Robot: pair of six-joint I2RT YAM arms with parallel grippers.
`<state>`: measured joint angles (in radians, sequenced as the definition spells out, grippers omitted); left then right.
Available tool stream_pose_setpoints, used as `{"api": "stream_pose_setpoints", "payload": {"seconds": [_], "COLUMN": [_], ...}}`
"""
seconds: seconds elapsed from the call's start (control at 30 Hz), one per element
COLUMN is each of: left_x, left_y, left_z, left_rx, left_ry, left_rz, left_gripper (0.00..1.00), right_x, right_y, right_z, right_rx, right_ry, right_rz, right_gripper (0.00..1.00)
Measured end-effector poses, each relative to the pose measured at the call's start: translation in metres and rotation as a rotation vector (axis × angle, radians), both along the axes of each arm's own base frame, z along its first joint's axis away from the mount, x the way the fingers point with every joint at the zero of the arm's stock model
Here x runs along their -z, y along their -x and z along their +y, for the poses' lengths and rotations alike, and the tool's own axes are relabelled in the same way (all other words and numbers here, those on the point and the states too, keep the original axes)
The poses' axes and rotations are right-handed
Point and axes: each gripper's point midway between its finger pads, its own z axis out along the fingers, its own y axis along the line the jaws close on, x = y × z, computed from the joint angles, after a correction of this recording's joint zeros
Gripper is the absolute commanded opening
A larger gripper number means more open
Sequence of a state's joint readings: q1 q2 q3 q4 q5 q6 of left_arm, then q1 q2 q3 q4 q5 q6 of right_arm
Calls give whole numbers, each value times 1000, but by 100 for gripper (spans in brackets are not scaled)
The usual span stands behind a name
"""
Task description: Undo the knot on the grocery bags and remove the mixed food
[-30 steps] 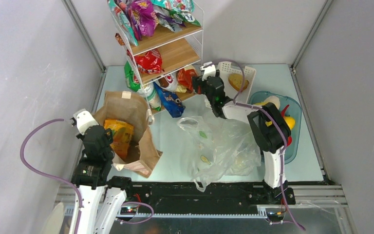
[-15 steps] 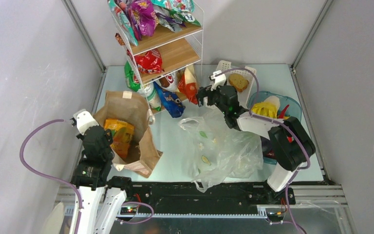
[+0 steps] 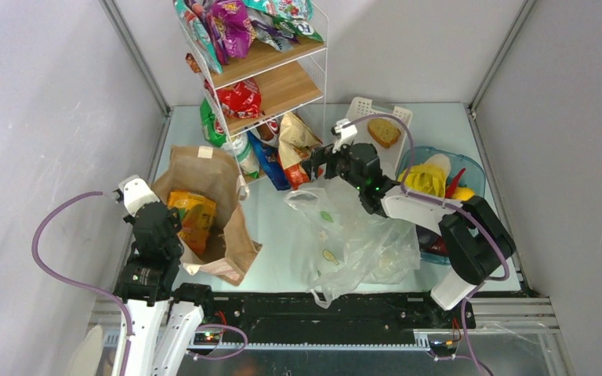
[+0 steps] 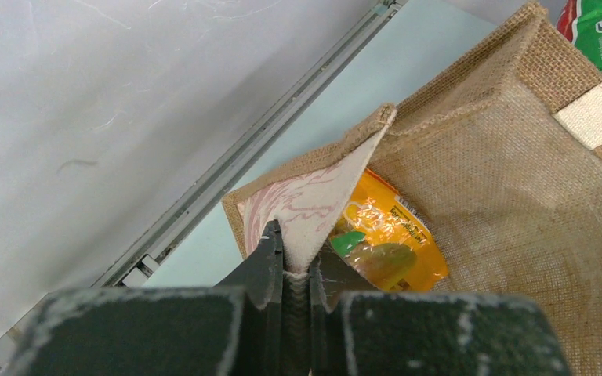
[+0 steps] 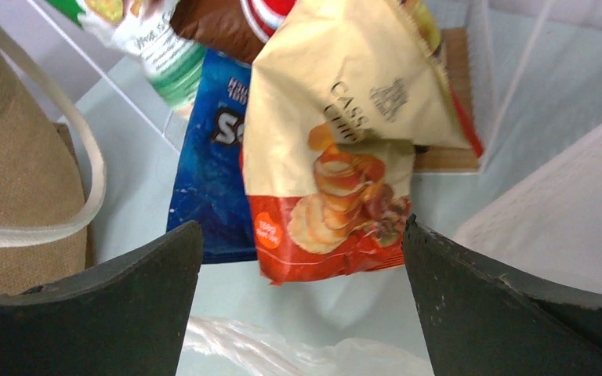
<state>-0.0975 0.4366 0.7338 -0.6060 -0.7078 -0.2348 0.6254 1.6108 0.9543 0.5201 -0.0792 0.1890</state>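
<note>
The brown grocery bag stands open at the left with an orange snack packet inside it. My left gripper is shut on the bag's near rim, and the orange packet lies just past the fingers. The clear plastic grocery bag lies crumpled and flat in the middle. My right gripper hovers open over its far edge, facing a cream-and-red snack packet that leans at the shelf foot. Nothing is between the right fingers.
A white wire shelf full of snack packets stands at the back. A blue packet lies under it. The white basket with a bread slice is behind the right arm. The blue tub at the right holds yellow fruits and a red chili.
My right gripper has moved round to face the cream-and-red packet at the shelf, wide open. The packet has tipped forward. The left arm has not moved.
</note>
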Motion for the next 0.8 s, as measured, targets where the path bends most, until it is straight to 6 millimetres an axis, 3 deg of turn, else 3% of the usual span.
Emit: {"api": "stream_pose_setpoints", "payload": {"seconds": [0.23, 0.4, 0.6, 0.67, 0.7, 0.73, 0.77, 0.8], "left_x": [0, 0, 0, 0, 0, 0, 0, -1], "left_y": [-1, 0, 0, 0, 0, 0, 0, 0], "left_z": [-1, -1, -1, -1, -1, -1, -1, -1], "left_rx": [7, 8, 9, 9, 9, 9, 8, 8], "left_ry": [2, 3, 3, 3, 3, 3, 3, 3], "left_rz": [-1, -4, -5, -5, -5, -5, -5, -5], "left_gripper": [0, 0, 0, 0, 0, 0, 0, 0], "right_x": [37, 60, 101, 106, 105, 104, 102, 101], "right_y": [-2, -21, -42, -46, -48, -49, -51, -52], "right_z": [39, 48, 52, 55, 58, 61, 62, 63], "right_rx": [-44, -13, 47, 48, 41, 33, 30, 24], "right_ry": [64, 98, 154, 161, 157, 149, 137, 125], "right_rz": [68, 109, 175, 194, 199, 207, 219, 232], "right_gripper": [99, 99, 96, 83, 65, 55, 31, 21]}}
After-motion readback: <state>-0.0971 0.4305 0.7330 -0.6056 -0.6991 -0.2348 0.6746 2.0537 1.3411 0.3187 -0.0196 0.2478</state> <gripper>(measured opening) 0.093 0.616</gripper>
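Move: The beige-and-red chip bag leaning at the bottom shelf is some 6 cm ahead of the right hand, 6 cm to its left and 11 cm below. The blue snack bag stands about 8 cm to the left of that bag and 1 cm nearer; the white basket is roughly 10 cm ahead and 18 cm to the right of the right hand. From the left hand the chip bag lies about 24 cm ahead and 32 cm to the right. Down and to the left, then forward as it keeps sinking, the right hand swings onto the lower front of the beige-and-red chip bag, ending about 10 cm lower, 6 cm farther left and 5 cm farther out. The fingertips tip down by some 10 to 15 degrees; the wide-open fingers start closing only at the end, to about two thirds open, gathering the bag's front between them. ##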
